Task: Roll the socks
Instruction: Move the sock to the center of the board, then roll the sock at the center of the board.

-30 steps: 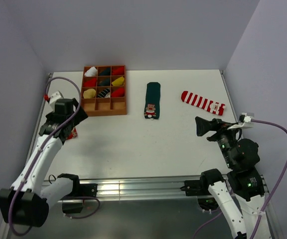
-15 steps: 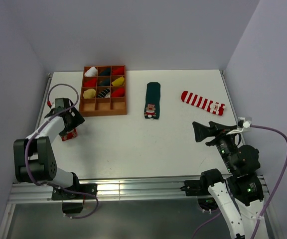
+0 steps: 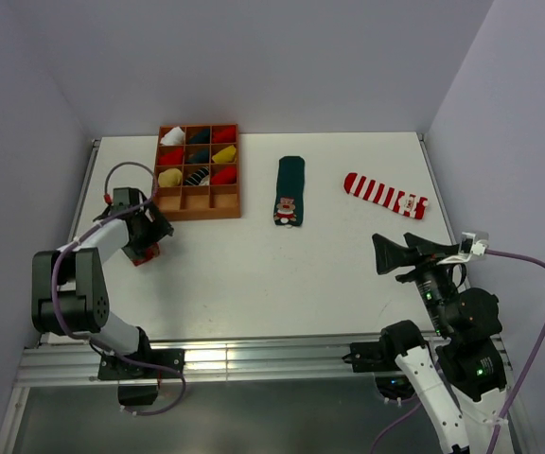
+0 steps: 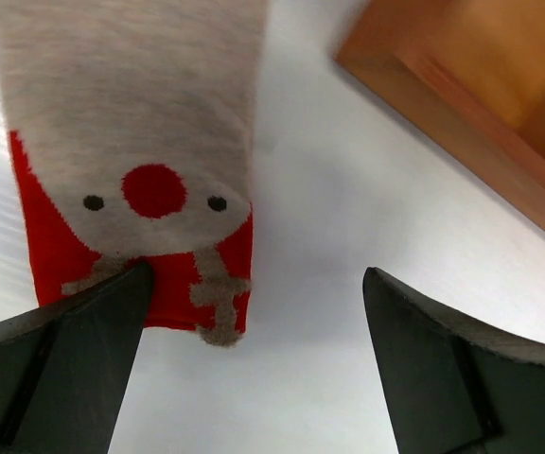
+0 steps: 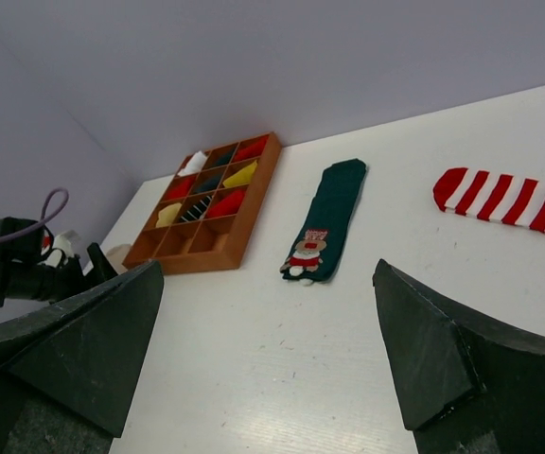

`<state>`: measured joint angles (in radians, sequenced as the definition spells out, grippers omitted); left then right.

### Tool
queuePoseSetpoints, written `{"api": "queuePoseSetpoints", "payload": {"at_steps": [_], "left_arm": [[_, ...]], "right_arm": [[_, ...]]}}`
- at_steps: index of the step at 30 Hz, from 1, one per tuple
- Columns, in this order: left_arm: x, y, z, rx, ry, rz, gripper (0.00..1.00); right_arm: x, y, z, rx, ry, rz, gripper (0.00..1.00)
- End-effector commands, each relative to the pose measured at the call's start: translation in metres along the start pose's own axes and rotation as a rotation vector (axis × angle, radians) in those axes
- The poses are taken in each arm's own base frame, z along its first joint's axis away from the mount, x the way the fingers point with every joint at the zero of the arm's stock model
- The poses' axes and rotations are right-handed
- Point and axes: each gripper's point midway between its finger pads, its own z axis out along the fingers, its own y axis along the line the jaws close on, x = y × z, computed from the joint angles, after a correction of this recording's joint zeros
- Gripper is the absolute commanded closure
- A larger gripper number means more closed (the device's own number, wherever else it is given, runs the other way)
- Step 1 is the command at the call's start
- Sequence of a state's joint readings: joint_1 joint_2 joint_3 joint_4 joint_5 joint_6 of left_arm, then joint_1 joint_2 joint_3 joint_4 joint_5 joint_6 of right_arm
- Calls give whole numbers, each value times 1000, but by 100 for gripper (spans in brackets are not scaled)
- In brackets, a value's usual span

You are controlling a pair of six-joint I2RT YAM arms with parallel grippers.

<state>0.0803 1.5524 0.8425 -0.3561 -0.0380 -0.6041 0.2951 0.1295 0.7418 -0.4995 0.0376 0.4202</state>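
Note:
The beige sock with a red toe and a face lies flat on the white table; in the top view only its red end shows under my left gripper. My left gripper hovers low over the sock's toe, open and empty. The dark green sock lies flat at the table's middle back and also shows in the right wrist view. The red-and-white striped sock lies to its right. My right gripper is open and empty above the near right of the table.
A wooden compartment box with rolled bundles stands at the back left, just right of my left gripper; its corner shows in the left wrist view and the whole box in the right wrist view. Walls close in the table on three sides.
My left arm has folded down low and its gripper has shifted right, toward the box, over the beige sock. My right gripper has drawn back slightly toward the near edge.

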Motion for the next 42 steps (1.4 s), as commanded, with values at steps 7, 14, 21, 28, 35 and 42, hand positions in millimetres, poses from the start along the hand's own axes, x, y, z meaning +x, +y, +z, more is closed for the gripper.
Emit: {"api": "queuePoseSetpoints", "payload": {"at_steps": [7, 14, 21, 28, 35, 42], "left_arm": [[177, -129, -63, 316, 308, 27, 0], [231, -249, -93, 444, 292, 258, 0], [248, -273, -116, 323, 80, 547, 5], [244, -244, -117, 233, -60, 668, 14], [240, -257, -101, 174, -187, 742, 28], [249, -271, -82, 166, -187, 794, 39]], "right_arm": [[-8, 0, -2, 1, -37, -19, 1], [-4, 0, 0, -4, -23, -20, 1], [5, -1, 3, 3, 25, -14, 0], [15, -1, 8, -2, 60, -5, 0], [20, -2, 13, 6, 90, -1, 2], [26, -3, 17, 14, 119, 3, 2]]}}
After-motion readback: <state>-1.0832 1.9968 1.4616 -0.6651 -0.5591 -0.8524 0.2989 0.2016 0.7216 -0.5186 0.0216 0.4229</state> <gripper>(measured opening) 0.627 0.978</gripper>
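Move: Pinned under the open left hand's left fingertip is the red end of the reindeer sock, whose middle lies some 7 cm ahead of that hand and 5 cm left; the board's center, where it is to go, is about 29 cm right and 4 cm back. The sock box is centered roughly 23 cm ahead and 10 cm right, the green sock 17 cm ahead and 38 cm right. From the right hand the board's center is about 12 cm ahead, 28 cm left and 32 cm below. The reindeer sock is dragged by its red end under the left hand's left fingertip, quickly rightwards and somewhat back, towards the board's center. The hand turns clockwise some 40 degrees, rises off the sock after nearly 40 cm, comes back left about 4 cm and sinks again over the red end, fingers closing partway. The right hand eases about 3 cm, mostly down. ##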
